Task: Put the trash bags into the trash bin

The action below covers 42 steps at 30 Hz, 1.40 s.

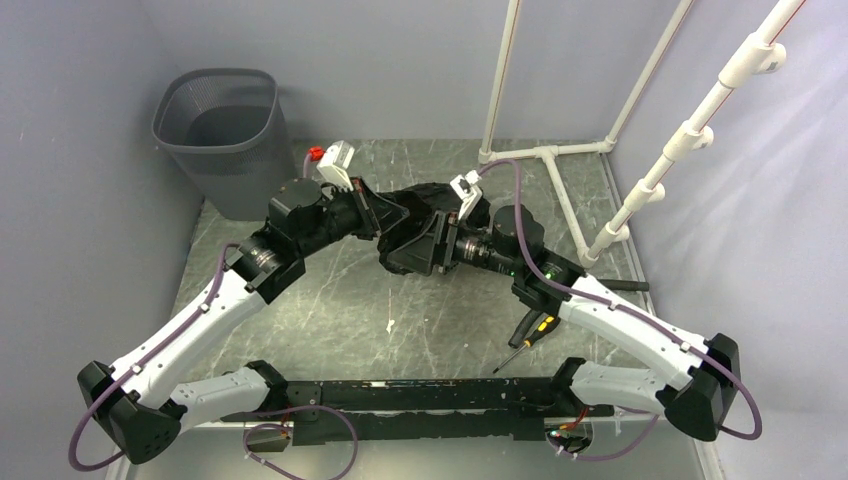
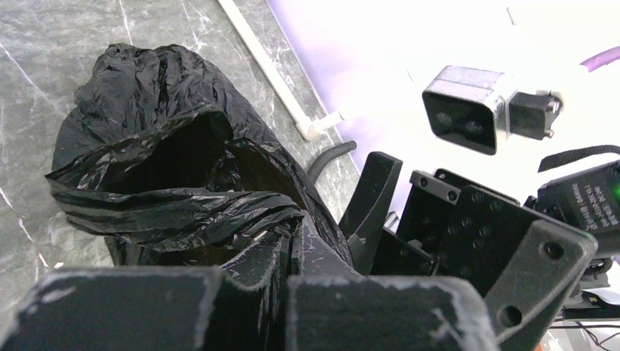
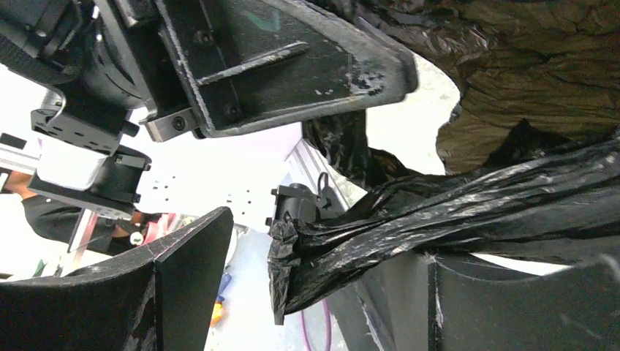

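One crumpled black trash bag [image 1: 437, 203] hangs between my two grippers over the middle of the table. In the left wrist view its mouth gapes [image 2: 161, 146] and my left gripper [image 2: 294, 245] is shut on its bunched rim. My left gripper [image 1: 383, 214] meets my right gripper [image 1: 418, 250] at the bag. In the right wrist view my right gripper [image 3: 329, 245] stands open, and a twisted strand of the bag [image 3: 453, 212] lies across its right finger [image 3: 512, 307] with a wide gap to the left one. The grey mesh trash bin [image 1: 215, 130] stands upright at the far left.
A white pipe frame [image 1: 545, 152] rises at the back right. A yellow-and-black screwdriver [image 1: 530, 338] lies near the right arm, and a black hose [image 2: 329, 157] lies beyond the bag. Grey walls close in on both sides.
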Available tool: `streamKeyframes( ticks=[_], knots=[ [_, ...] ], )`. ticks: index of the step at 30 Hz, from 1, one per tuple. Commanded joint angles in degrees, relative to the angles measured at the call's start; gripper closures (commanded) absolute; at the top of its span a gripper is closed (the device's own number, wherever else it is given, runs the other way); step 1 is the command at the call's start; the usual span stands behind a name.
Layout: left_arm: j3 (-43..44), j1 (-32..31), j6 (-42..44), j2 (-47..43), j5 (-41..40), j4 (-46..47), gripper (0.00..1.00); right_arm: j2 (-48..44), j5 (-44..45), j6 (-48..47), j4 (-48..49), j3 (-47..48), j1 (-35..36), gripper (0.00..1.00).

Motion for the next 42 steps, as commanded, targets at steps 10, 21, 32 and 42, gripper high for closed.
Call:
streamKeyframes(
  ticks=[10,21,32,42],
  knots=[
    [-1.3,0.0,-2.6,-0.5,0.3,4.6,0.98,-0.9,19.7,-4.5,19.2,-5.4,10.2,0.27],
    [-1.1,0.0,-2.3,-0.9,-0.5,4.1,0.98,3.4,40.9,-12.4,13.5,-1.7,15.8,0.5],
    [1.5,0.0,3.1,-2.1,-5.6,-4.6,0.98,-2.1,43.0,-15.5,0.7,-1.4,15.2,0.8],
    [8.6,1.8,14.0,0.0,-17.9,-26.2,0.97,-0.7,27.4,-9.3,-21.3,-2.0,-7.2,0.89]
  ],
)
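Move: The bag's loose rim runs between the right gripper's open fingers, its middle about 2 cm ahead, 2 cm left and 1 cm below that hand. The rim corner pinched by the left gripper is some 7 cm ahead of the right hand, level with it sideways and about 2 cm higher. The bag's body hangs roughly 11 cm ahead, 6 cm right and 10 cm below. From the left hand, the loose rim lies about 5 cm back, straight in line sideways and 3 cm below. Ease the right gripper a couple of centimetres left and slightly back, then forward and down while closing it on the loose rim. Once pinched, draw it right, forward and down, turning the wrist clockwise some 30 degrees overall. Keep the left gripper shut on its corner, and late on pull it about 4 cm left and down, away from the right hand. ##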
